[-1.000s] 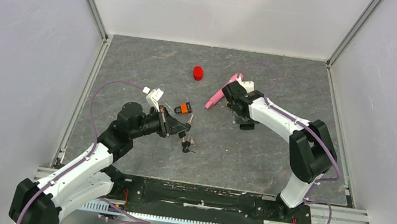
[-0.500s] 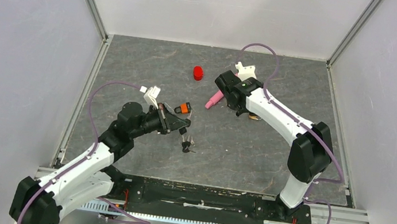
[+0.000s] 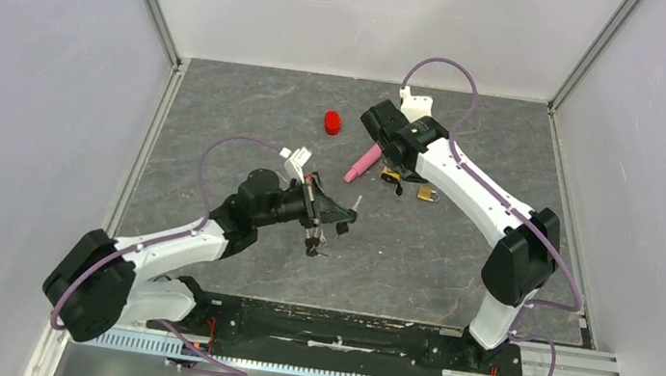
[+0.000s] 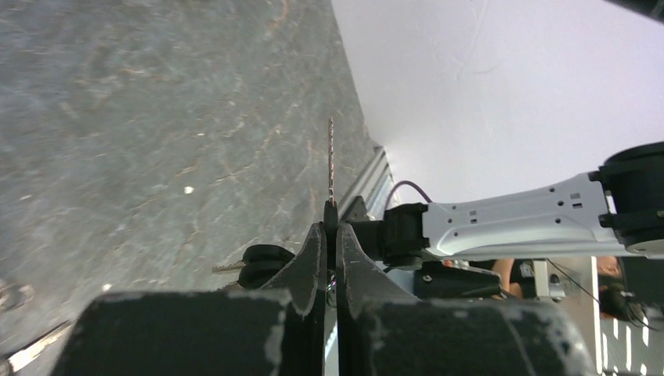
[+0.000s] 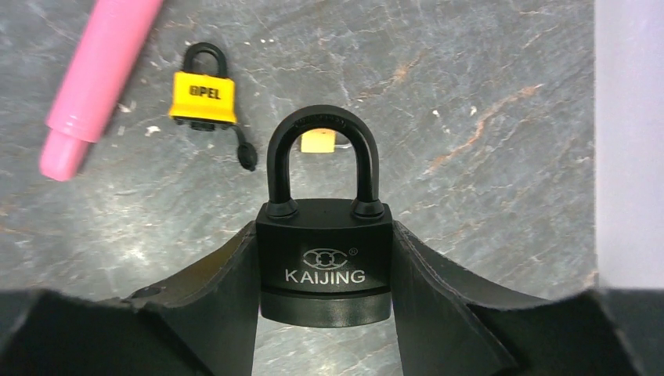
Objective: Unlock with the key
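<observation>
My left gripper (image 4: 330, 227) is shut on the black head of a key (image 4: 330, 160), whose thin blade points straight out ahead. In the top view this gripper (image 3: 341, 216) is near mid-table with the key (image 3: 355, 202) sticking out to the right. My right gripper (image 5: 325, 254) is shut on the body of a black KAIJING padlock (image 5: 325, 262), shackle closed and pointing away from the wrist. From above, the right gripper (image 3: 383, 144) hovers at the back centre, well apart from the key.
A yellow padlock (image 5: 202, 98), a small brass padlock (image 3: 426, 194) and a pink marker (image 5: 102, 70) lie under the right gripper. A red cap (image 3: 332, 123) sits further back. A bunch of black-headed keys (image 3: 312, 240) lies beside the left gripper.
The left arm swung right with the key, away from the orange padlock. The right arm rose and drew back with the black padlock, uncovering the yellow and brass padlocks.
</observation>
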{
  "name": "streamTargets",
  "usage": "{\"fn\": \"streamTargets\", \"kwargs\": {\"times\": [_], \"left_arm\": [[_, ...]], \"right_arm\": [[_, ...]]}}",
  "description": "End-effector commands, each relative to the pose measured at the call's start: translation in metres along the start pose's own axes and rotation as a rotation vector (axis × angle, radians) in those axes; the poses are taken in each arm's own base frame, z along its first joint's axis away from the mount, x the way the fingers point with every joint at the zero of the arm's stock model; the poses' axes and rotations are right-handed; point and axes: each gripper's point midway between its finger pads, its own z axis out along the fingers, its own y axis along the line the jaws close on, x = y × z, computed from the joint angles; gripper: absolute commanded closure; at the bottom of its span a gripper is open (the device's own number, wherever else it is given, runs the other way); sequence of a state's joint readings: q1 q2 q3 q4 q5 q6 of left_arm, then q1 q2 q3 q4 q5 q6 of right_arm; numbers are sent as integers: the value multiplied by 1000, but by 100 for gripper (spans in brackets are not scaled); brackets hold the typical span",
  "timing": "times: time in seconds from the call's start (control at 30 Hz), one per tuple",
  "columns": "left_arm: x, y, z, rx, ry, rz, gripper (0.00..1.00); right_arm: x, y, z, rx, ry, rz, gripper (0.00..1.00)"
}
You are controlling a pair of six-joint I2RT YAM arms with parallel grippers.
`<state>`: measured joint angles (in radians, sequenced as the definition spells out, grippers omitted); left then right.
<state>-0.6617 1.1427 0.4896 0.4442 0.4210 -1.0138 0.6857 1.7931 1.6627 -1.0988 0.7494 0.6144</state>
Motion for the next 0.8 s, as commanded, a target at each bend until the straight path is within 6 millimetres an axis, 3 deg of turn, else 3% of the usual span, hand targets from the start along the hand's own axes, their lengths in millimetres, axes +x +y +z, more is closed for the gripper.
{"fn": "streamTargets", "kwargs": {"times": [0.0, 0.2, 0.43, 0.77], "left_arm": [[-17, -58, 19, 178, -62, 7, 98], [-3, -72, 46, 228, -37, -26, 98], [10, -69, 68, 251, -5, -70, 98], [-10, -71, 76, 267, -113, -76, 98]], "right_arm": [[-31, -1, -30, -78, -65, 176, 100], [-37, 13, -47, -206, -59, 266, 100], [-43, 18, -61, -298, -70, 301, 100], [-36, 21, -68, -361, -69, 323, 100]]}}
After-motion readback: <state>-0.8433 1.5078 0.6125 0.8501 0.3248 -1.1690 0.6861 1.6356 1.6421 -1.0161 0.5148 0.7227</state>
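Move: Some 11 cm ahead of the left hand and 13 cm to its right, about level with it, is the black padlock, which the right hand already grips. From the right hand, the key held by the left lies roughly 9 cm back and 12 cm to the left at similar height. On the table some 17 cm below the right hand, the yellow padlock lies 8 cm ahead and 4 cm left, the brass padlock 5 cm ahead and 5 cm right. Bringing the key across to the padlock, the left hand goes about 8.5 cm to the right, quick at first and then slowing, its fingertips tipping up some 10 degrees with the key still pinched. The right hand comes to meet it, about 4 cm left and nearly as much up, easing slightly back; its left side rises some 20 degrees, swinging the fingers to point nearly straight forward and down, and its grip on the padlock stays. ##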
